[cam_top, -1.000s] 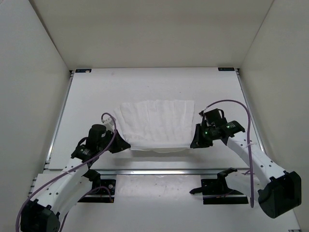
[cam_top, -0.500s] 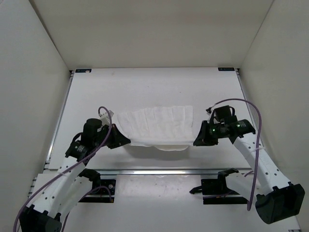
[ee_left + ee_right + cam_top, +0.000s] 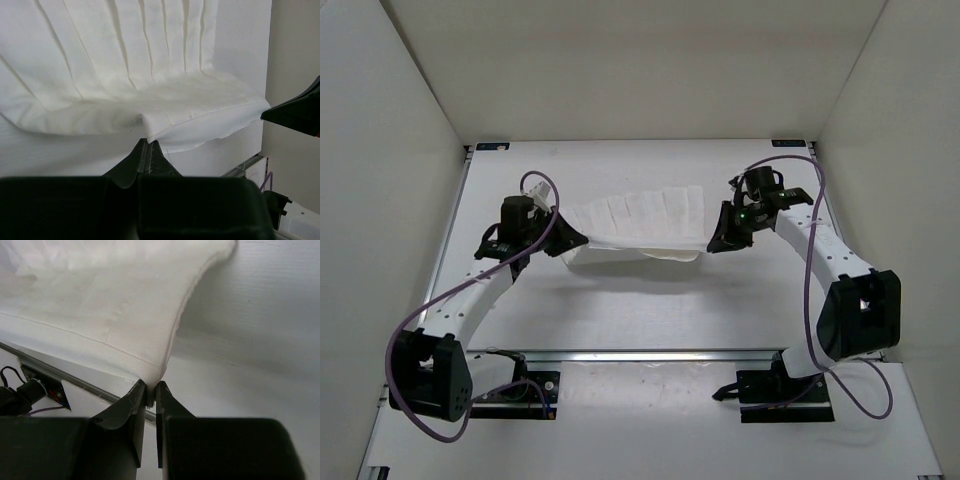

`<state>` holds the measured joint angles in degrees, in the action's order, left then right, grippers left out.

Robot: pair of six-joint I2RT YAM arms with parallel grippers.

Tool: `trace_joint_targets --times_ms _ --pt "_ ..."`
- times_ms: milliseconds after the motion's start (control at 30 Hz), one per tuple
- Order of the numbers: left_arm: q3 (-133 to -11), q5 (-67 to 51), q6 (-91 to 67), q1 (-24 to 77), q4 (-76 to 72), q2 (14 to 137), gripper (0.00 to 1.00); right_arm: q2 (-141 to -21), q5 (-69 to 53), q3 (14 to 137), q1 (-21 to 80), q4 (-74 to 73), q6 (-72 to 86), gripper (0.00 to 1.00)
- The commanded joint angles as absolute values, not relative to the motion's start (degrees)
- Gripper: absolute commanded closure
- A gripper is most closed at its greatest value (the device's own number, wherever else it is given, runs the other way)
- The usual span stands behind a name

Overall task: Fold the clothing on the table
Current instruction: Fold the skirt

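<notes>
The clothing (image 3: pixel 640 225) is a thin white fabric with parallel crease lines, lying in the middle of the table (image 3: pixel 640 310) with its near edge lifted and carried toward the back. My left gripper (image 3: pixel 566 240) is shut on the near left corner of the clothing (image 3: pixel 165 120); the corner comes out right at its closed fingertips (image 3: pixel 148 143). At the near right corner my right gripper (image 3: pixel 716 240) is shut on the clothing (image 3: pixel 110 305), with the hem pinched between its fingertips (image 3: pixel 151 387). The held edge runs nearly straight between both grippers above the table.
White walls (image 3: pixel 410 150) enclose the table on three sides. Metal rails (image 3: pixel 650 353) run along the near edge and both sides. The arm bases and their purple cables (image 3: pixel 820 260) stand at the near edge.
Both grippers have carried the near edge of the clothing away from me, toward the back of the table. The visible fabric has grown shorter front to back as it folds over itself.
</notes>
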<state>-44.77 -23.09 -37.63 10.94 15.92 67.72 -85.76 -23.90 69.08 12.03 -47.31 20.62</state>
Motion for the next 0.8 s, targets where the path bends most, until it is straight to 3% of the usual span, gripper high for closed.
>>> trace_joint_targets --times_ms 0,533,633,767 --pt "-46.2 -18.1 -35.5 10.0 14.9 66.2 1.00 -83.2 -17.1 69.1 11.9 -48.3 18.2 1.00" --pt "-32.0 -17.8 -35.7 15.1 30.8 42.0 1.00 -56.4 -14.9 52.4 16.5 -60.7 21.6 1.00" --pt "-33.4 -19.0 -35.7 13.7 29.5 44.5 1.00 -56.8 -17.1 54.7 12.9 -61.1 19.4 1.00" --pt "-35.3 -18.8 -37.2 10.0 20.3 52.1 1.00 -66.9 -20.4 61.5 9.5 -55.6 17.5 1.00"
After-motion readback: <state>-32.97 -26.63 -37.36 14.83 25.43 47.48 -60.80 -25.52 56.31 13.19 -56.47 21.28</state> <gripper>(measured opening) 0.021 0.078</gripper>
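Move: I already hold the skirt's waistband edge by its two ends, above the table, with the cloth draping away from me. From my left hand, the skirt's middle is about 11 cm ahead, 12 cm to the right and 9 cm below; its far hem is roughly 21 cm ahead, 12 right and 13 below. From my right hand, the skirt's middle is some 11 cm ahead, 17 cm left and 8 cm below. The table's metal rail runs about 21 cm straight behind either hand, 13 below. I draw both hands back towards my bases together, about 10 cm on the left and nearly 12 on the right, trailing the skirt after its pinched waistband edge. My right hand also rises about 2.5 cm, mostly late on, while my left stays nearly level. At the end both just start forward again by a centimetre or so; the fingers keep their hold throughout. ##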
